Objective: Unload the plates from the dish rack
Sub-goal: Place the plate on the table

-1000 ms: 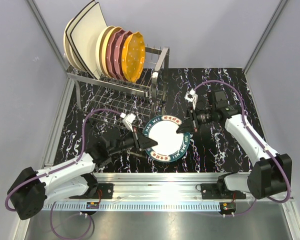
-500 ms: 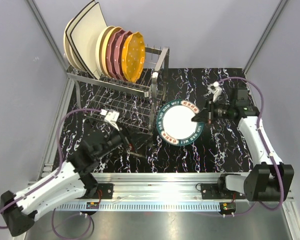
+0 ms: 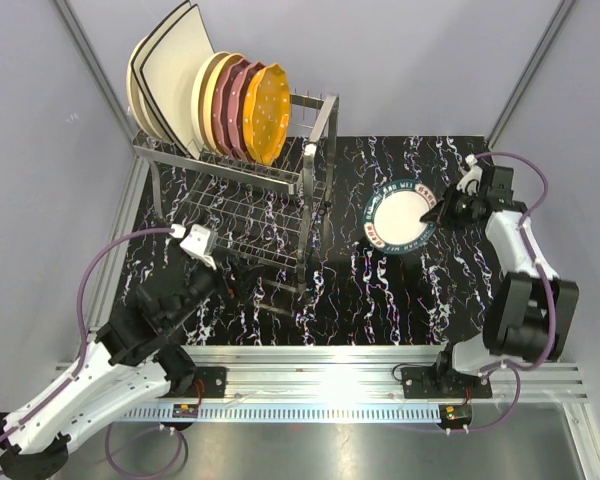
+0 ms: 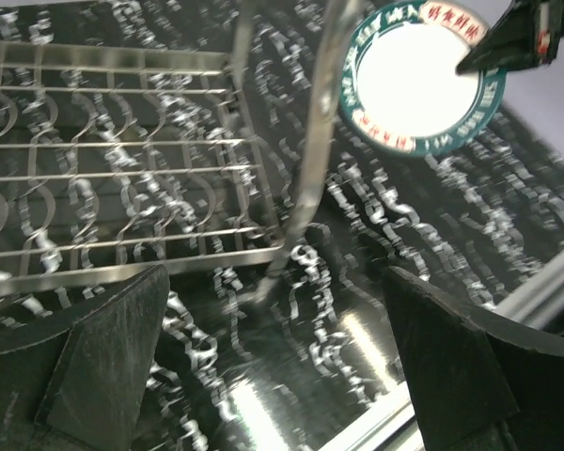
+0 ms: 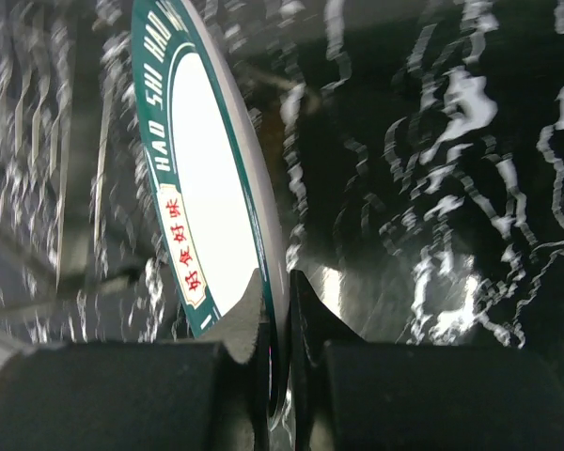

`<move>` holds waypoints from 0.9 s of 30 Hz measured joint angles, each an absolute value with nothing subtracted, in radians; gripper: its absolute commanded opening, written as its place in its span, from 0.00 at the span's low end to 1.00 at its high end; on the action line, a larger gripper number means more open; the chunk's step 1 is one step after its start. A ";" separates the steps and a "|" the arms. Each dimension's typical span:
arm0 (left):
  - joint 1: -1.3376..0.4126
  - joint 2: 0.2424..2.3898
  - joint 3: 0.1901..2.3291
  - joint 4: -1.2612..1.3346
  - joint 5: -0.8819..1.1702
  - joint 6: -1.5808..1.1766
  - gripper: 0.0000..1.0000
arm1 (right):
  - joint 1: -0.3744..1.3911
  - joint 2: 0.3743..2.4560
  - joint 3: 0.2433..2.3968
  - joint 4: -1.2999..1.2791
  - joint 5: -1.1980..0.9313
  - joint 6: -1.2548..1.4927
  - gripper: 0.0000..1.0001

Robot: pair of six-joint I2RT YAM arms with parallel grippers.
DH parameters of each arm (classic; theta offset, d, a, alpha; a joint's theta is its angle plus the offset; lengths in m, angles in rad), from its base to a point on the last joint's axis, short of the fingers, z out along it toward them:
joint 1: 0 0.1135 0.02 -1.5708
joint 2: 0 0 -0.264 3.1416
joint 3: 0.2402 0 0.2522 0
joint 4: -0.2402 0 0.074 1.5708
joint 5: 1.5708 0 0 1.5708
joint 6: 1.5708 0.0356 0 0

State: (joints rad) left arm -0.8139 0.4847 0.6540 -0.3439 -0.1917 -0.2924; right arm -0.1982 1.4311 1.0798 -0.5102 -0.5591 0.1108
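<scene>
The dish rack (image 3: 242, 212) stands at the back left, and its upper tier holds upright plates: cream square (image 3: 170, 75), yellow round (image 3: 211, 100), maroon (image 3: 236, 106) and orange (image 3: 266, 110). My right gripper (image 3: 438, 211) is shut on the rim of a white plate with a dark green patterned rim (image 3: 401, 215), held above the table's right side. The right wrist view shows that plate (image 5: 216, 188) edge-on, pinched in the right gripper (image 5: 277, 301). My left gripper (image 3: 220, 283) hangs open and empty by the rack's front corner. In its wrist view the left gripper (image 4: 277, 366) faces the rack (image 4: 122, 160) and the plate (image 4: 418, 80).
The rack's lower tier (image 3: 230, 215) is bare wire. Black marbled table surface (image 3: 380, 290) lies between the arms. A metal rail (image 3: 320, 375) runs along the near edge, and grey walls close in the left, back and right.
The left gripper let go of the patterned plate, opened wide and drew back left toward the rack. The right gripper closed on the plate and carried it right and toward the back.
</scene>
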 measured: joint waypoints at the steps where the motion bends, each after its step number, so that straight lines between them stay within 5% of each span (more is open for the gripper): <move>1: -0.814 0.477 0.654 -0.363 -0.203 -0.282 0.99 | -0.197 1.481 1.100 -0.493 -0.537 0.141 0.00; 17: -0.814 0.327 0.673 -0.488 -0.300 -0.200 0.99 | -0.074 2.172 1.702 -0.315 -0.466 0.457 0.00; 27: -0.814 0.215 0.672 -0.503 -0.342 -0.211 0.99 | -0.039 2.415 1.943 -0.296 -0.488 0.547 0.11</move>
State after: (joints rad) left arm -0.8139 0.2146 0.6716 -0.5030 -0.3424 -0.2111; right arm -0.0387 2.4153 1.9434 -0.2962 -0.4877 0.5468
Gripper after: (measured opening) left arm 0.987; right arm 0.098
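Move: The right hand still pinches the plate's right rim. The landing spot, near the table's far edge, lies about 27 cm ahead of it, 13 cm left and 13 cm down. The dish rack's right side is roughly 34 cm to that hand's left, about level with it fore and aft. From the empty left hand, the landing spot is some 45 cm ahead, 37 cm right and 24 cm down. The right hand carries the pinched plate 24 cm forward, sinking 10, towards the far edge; the left withdraws leftward. ##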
